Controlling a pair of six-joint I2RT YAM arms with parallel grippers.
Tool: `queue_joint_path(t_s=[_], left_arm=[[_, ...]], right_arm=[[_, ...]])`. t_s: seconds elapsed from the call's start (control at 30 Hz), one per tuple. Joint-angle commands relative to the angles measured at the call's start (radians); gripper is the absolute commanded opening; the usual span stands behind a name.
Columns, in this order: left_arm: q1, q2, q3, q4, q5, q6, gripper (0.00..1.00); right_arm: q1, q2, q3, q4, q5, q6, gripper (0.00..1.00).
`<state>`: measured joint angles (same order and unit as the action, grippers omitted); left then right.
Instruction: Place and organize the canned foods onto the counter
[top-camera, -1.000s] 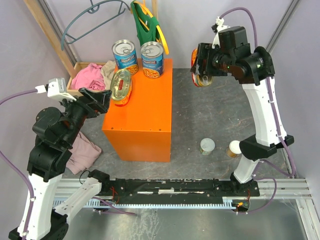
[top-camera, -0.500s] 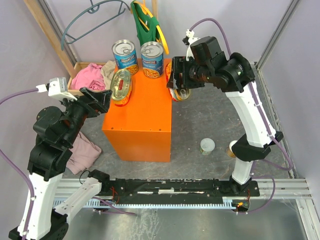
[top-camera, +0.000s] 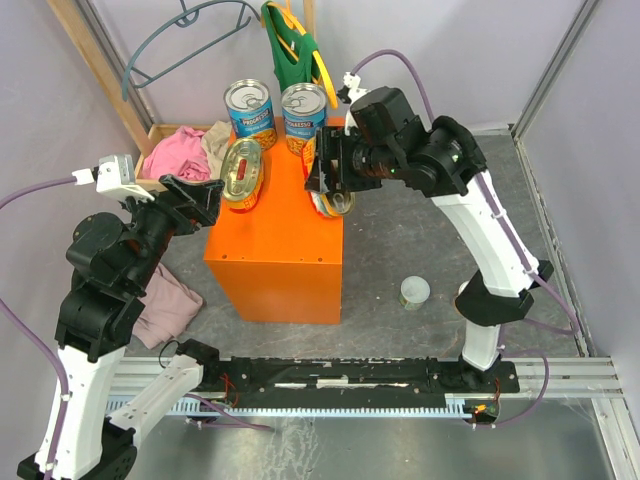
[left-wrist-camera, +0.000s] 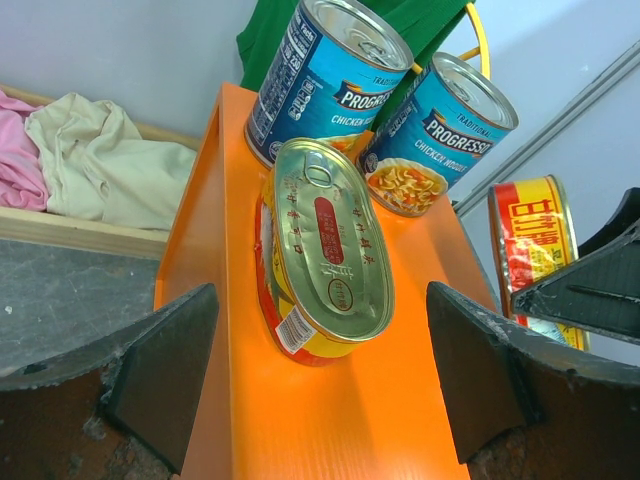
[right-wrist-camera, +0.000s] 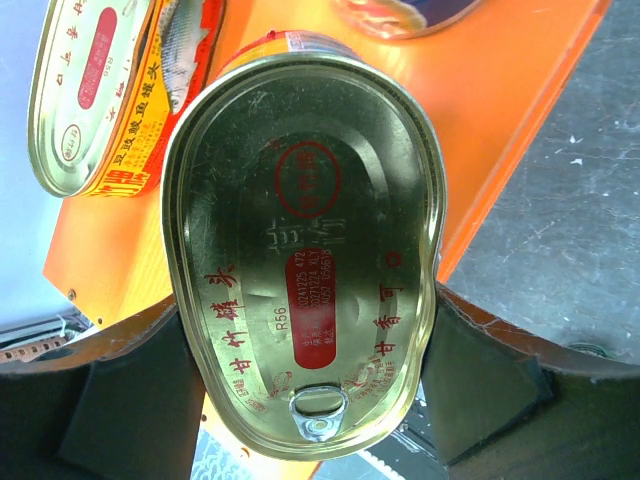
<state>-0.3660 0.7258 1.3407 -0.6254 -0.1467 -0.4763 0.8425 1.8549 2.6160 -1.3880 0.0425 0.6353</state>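
The counter (top-camera: 280, 240) is a big orange box. At its far end stand two tall blue-labelled cans (top-camera: 250, 112) (top-camera: 304, 118), with a flat oval tin (top-camera: 242, 170) lying in front of them. My right gripper (top-camera: 330, 185) is shut on a second oval tin (right-wrist-camera: 305, 250), held on edge over the counter's right rim. My left gripper (left-wrist-camera: 320, 390) hovers open over the counter's left side, a little short of the lying oval tin (left-wrist-camera: 330, 250). A small white-lidded can (top-camera: 415, 292) stands on the floor to the right.
A wooden tray of pink and beige clothes (top-camera: 185, 150) sits left of the counter. A pinkish cloth (top-camera: 165, 305) lies on the floor by the left arm. A green garment (top-camera: 290, 50) hangs behind the cans. Purple walls close both sides.
My right arm has swung left with the oval tin, from over the bare floor to the counter's right rim. The left arm has not moved.
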Motion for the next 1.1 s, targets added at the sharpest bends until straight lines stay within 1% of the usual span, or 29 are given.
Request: queue_joint_path(t_s=[0.0,0.2,0.27,0.4,0.6,0.93,1.07], left_arm=[[0.003,0.006,0.015,0.058,0.02,0.045,0.91],[0.004,0.006,0.017,0.054,0.026,0.047,0.91],[0.003,0.006,0.018,0.054,0.029,0.045,0.91],[0.004,0.006,0.018,0.053,0.04,0.039,0.91],[0.003,0.006,0.021,0.048,0.042,0.042,0.91],[0.003,0.009,0.025,0.046,0.042,0.044,0.91],[0.003,0.009,0.019,0.053,0.042,0.042,0.91]], right_arm=[[0.026,0.01,0.047,0.12,0.023,0.04,0.01],[0.039,0.028,0.037,0.136,0.061,0.051,0.01],[0.04,0.035,0.036,0.135,0.074,0.055,0.03],[0.046,0.055,0.036,0.118,0.089,0.065,0.11],[0.053,0.065,-0.005,0.136,0.109,0.066,0.27],[0.055,0.099,-0.05,0.144,0.12,0.061,0.43],[0.055,0.099,-0.076,0.154,0.13,0.058,0.47]])
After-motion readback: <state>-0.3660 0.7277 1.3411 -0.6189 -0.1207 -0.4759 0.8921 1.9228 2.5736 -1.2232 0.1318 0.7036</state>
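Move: The right hand grips an oval can. The open spot on the orange counter, just in front of the right soup can, is about 5 cm left, 3 ahead and 8 below. That soup can stands roughly 10 cm ahead and 4 left, the left soup can 10 ahead and 14 left, the placed oval can 16 left and 1 ahead. From the left hand the spot lies some 16 cm right, 6 ahead and 10 below. Still gripping the oval can, the right hand carries it about 4.5 cm left and forward towards the open spot. ##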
